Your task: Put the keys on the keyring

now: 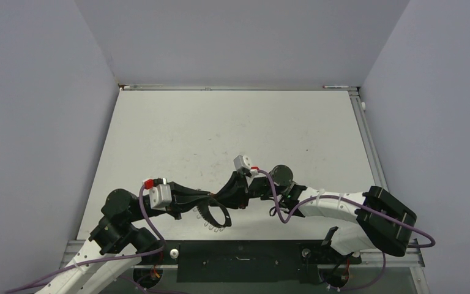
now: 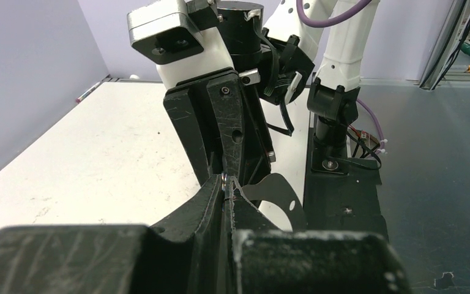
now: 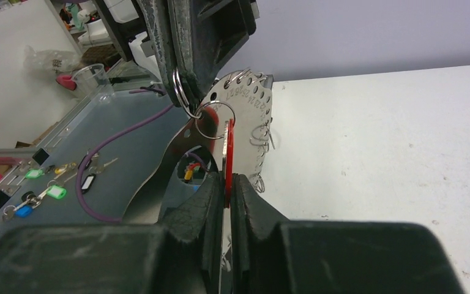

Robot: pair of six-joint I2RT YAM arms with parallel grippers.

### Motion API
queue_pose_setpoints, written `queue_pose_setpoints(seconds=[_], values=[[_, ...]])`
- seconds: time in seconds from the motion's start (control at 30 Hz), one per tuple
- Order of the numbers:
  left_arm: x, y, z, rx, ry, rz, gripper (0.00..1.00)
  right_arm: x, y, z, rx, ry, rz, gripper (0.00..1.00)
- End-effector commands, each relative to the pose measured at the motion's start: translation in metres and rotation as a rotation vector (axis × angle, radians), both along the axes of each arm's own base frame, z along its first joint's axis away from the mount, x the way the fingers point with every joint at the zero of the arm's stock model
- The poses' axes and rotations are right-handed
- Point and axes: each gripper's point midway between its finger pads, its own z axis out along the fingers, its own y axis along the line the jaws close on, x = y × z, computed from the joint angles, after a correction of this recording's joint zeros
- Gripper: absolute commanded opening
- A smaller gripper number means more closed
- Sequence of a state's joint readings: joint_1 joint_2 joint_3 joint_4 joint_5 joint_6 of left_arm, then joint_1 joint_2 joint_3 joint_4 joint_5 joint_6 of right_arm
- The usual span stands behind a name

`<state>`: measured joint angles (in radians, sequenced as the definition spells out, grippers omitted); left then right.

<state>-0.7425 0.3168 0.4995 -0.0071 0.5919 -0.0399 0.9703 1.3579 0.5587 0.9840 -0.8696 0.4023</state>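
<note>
My two grippers meet high over the near middle of the table. A tiny key with a flat red head [image 3: 228, 153] stands on edge between the shut jaws of my right gripper [image 3: 227, 179] [image 1: 225, 197]. A small silvery split ring [image 3: 212, 120] hangs at the top of the key's head. The keyring [image 3: 251, 104] [image 1: 213, 213] is a wide thin silvery hoop with small wire loops along its rim. My left gripper [image 2: 226, 184] [image 1: 209, 199] is shut on a silvery ring at its edge [image 3: 179, 92]. The key's blade is hidden.
The white table [image 1: 232, 128] stretches away behind the grippers, with grey walls on three sides. In the right wrist view, beyond the table's near edge, a grey bench holds several tagged keys [image 3: 49, 193], a purple cable [image 3: 98, 165] and a plastic cup [image 3: 89, 76].
</note>
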Motion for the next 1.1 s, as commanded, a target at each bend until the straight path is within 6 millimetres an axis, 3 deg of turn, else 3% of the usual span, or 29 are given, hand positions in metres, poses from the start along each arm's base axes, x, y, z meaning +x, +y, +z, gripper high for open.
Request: queue_pose_setpoints(seconds=[0.0, 0.13, 0.33, 0.5, 0.7, 0.8, 0.83, 0.9, 1.07], values=[[-0.001, 0.003, 0.021, -0.052, -0.060, 0.009, 0.00, -0.003, 0.001, 0.022, 0.074, -0.070, 0.024, 0.05], [-0.001, 0.003, 0.021, -0.052, -0.061, 0.009, 0.00, 0.004, 0.000, 0.020, 0.027, -0.098, -0.013, 0.05], [-0.001, 0.003, 0.020, -0.051, -0.059, 0.007, 0.00, 0.046, -0.007, 0.020, -0.177, -0.293, -0.228, 0.05], [-0.002, 0.003, 0.020, -0.050, -0.058, 0.005, 0.00, 0.069, -0.020, 0.042, -0.253, -0.411, -0.348, 0.05], [0.000, 0.003, 0.020, -0.049, -0.054, 0.012, 0.00, 0.075, -0.027, 0.063, -0.294, -0.501, -0.414, 0.05], [0.001, 0.004, 0.021, -0.052, -0.052, 0.023, 0.16, 0.072, -0.026, 0.064, -0.334, -0.550, -0.431, 0.05], [0.003, 0.004, 0.020, -0.052, -0.049, 0.034, 0.30, 0.068, -0.023, 0.064, -0.351, -0.574, -0.432, 0.05], [0.007, 0.007, 0.021, -0.059, -0.047, 0.063, 0.51, 0.069, -0.024, 0.065, -0.388, -0.608, -0.466, 0.05], [0.010, 0.013, 0.026, -0.082, -0.057, 0.104, 0.74, 0.067, -0.021, 0.071, -0.449, -0.682, -0.516, 0.05]])
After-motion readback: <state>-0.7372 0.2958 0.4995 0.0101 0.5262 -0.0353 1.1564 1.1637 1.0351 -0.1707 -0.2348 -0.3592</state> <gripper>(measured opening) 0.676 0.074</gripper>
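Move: My right fingers are already shut on the red tag. The keyring it hangs from is still pinched between my left fingertips, about 3 cm to the left of my right hand, 1 cm back and 1 cm higher. From my left hand the tag is roughly 2 cm to the right, 1 cm ahead and 1 cm lower. The ringed plate hangs 3 cm back, 1 cm right and 4 cm below my left hand. I keep the red tag pinched in my right fingers and, after a brief wait, carry it forward about 5 cm and up about 4 cm, rolling the wrist some 30 degrees while its fingertips dip and swing clockwise. My left hand drifts only about 1 cm forward and up, holding on at first, then opens wide late on and lets go of the keyring. ##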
